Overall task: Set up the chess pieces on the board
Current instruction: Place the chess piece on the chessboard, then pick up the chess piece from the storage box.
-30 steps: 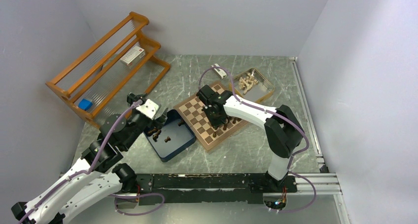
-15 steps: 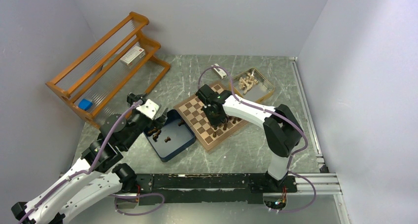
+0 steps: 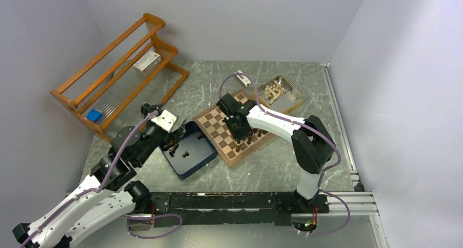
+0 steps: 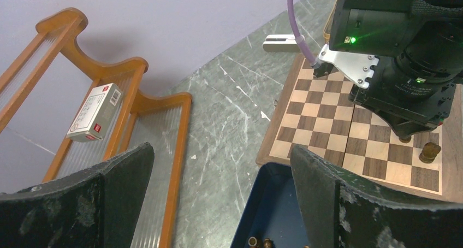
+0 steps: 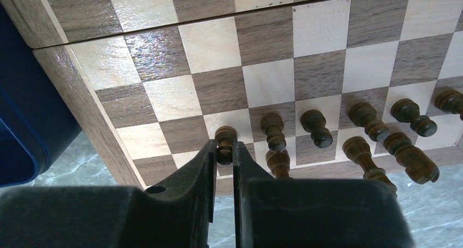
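Observation:
The board (image 3: 214, 127) lies mid-table, with several dark chess pieces (image 5: 316, 129) standing in two rows along its near edge (image 3: 251, 140). My right gripper (image 5: 224, 149) is shut on one dark chess piece (image 5: 225, 139) at the left end of those rows, close to the board's corner. I cannot tell whether its base touches the square. In the top view that gripper (image 3: 238, 129) points down onto the board. My left gripper (image 4: 221, 166) is open and holds nothing, hovering over the far rim of the dark blue box (image 4: 273, 215). More dark pieces (image 3: 173, 148) lie in that box.
The blue box (image 3: 197, 159) butts against the board's left side. A metal tray of pale pieces (image 3: 281, 93) stands behind the board, next to a small white object (image 3: 243, 78). At the back left is a wooden rack (image 3: 117, 68) holding a white carton (image 3: 146, 61).
The right arm has shifted very slightly over the board, still gripping the piece. The left arm has not moved.

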Controlling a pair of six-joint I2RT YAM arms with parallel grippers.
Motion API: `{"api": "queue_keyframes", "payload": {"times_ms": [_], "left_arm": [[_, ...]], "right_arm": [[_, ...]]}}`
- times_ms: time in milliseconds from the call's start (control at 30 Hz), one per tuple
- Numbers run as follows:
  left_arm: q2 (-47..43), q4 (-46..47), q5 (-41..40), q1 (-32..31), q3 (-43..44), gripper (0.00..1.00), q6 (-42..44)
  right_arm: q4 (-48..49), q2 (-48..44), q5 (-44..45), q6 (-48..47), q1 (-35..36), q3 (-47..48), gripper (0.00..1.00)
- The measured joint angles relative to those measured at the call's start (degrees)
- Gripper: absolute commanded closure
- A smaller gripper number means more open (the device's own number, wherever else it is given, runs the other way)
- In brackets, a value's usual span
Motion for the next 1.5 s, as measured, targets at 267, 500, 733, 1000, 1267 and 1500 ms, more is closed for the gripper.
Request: {"api": "queue_keyframes", "payload": {"times_ms": [267,500,733,1000,1267,1500], "left_arm": [[0.07,0.00,0.00,0.00,0.00,0.00,0.00],[0.13,-0.02,0.04,0.00,0.00,0.00,-0.04],[0.72,0.00,-0.07,0.00,0.00,0.00,-1.77],[1.84,-0.20,-4.46,0.00,0.20,0.00,-11.63],[7.85,-6.36,-7.93,0.00,5.35,0.00,-23.19],[20.33,-19.06,-7.48,0.00,12.50,0.27,-32.79]], "right_arm": [[0.02,0.00,0.00,0.02,0.00,0.00,0.76],[0.11,0.02,0.00,0.02,0.00,0.00,0.73],[0.55,0.00,0.11,0.07,0.00,0.63,0.70],[1.03,-0.74,1.36,0.63,0.00,2.67,0.63],[6.34,-12.02,2.89,2.21,-0.02,-0.39,0.60],[16.11,-30.47,3.41,4.57,-0.07,-10.36,0.59]]}}
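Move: The right fingers already hold the dark pawn at the board, its middle about 1 cm below them. The next pawn stands some 2 cm ahead and 2 cm right; one back-row piece is about 4 cm back, another roughly 5 cm right, level with it. The blue tray's middle lies some 5 cm right of the left hand, 2 cm back and 28 cm below; the held pawn is about 26 cm right, 2 cm ahead, 25 cm below. Right hand releases the pawn and rises some 15 cm, tilting outward; left sinks 6 cm towards the tray. ##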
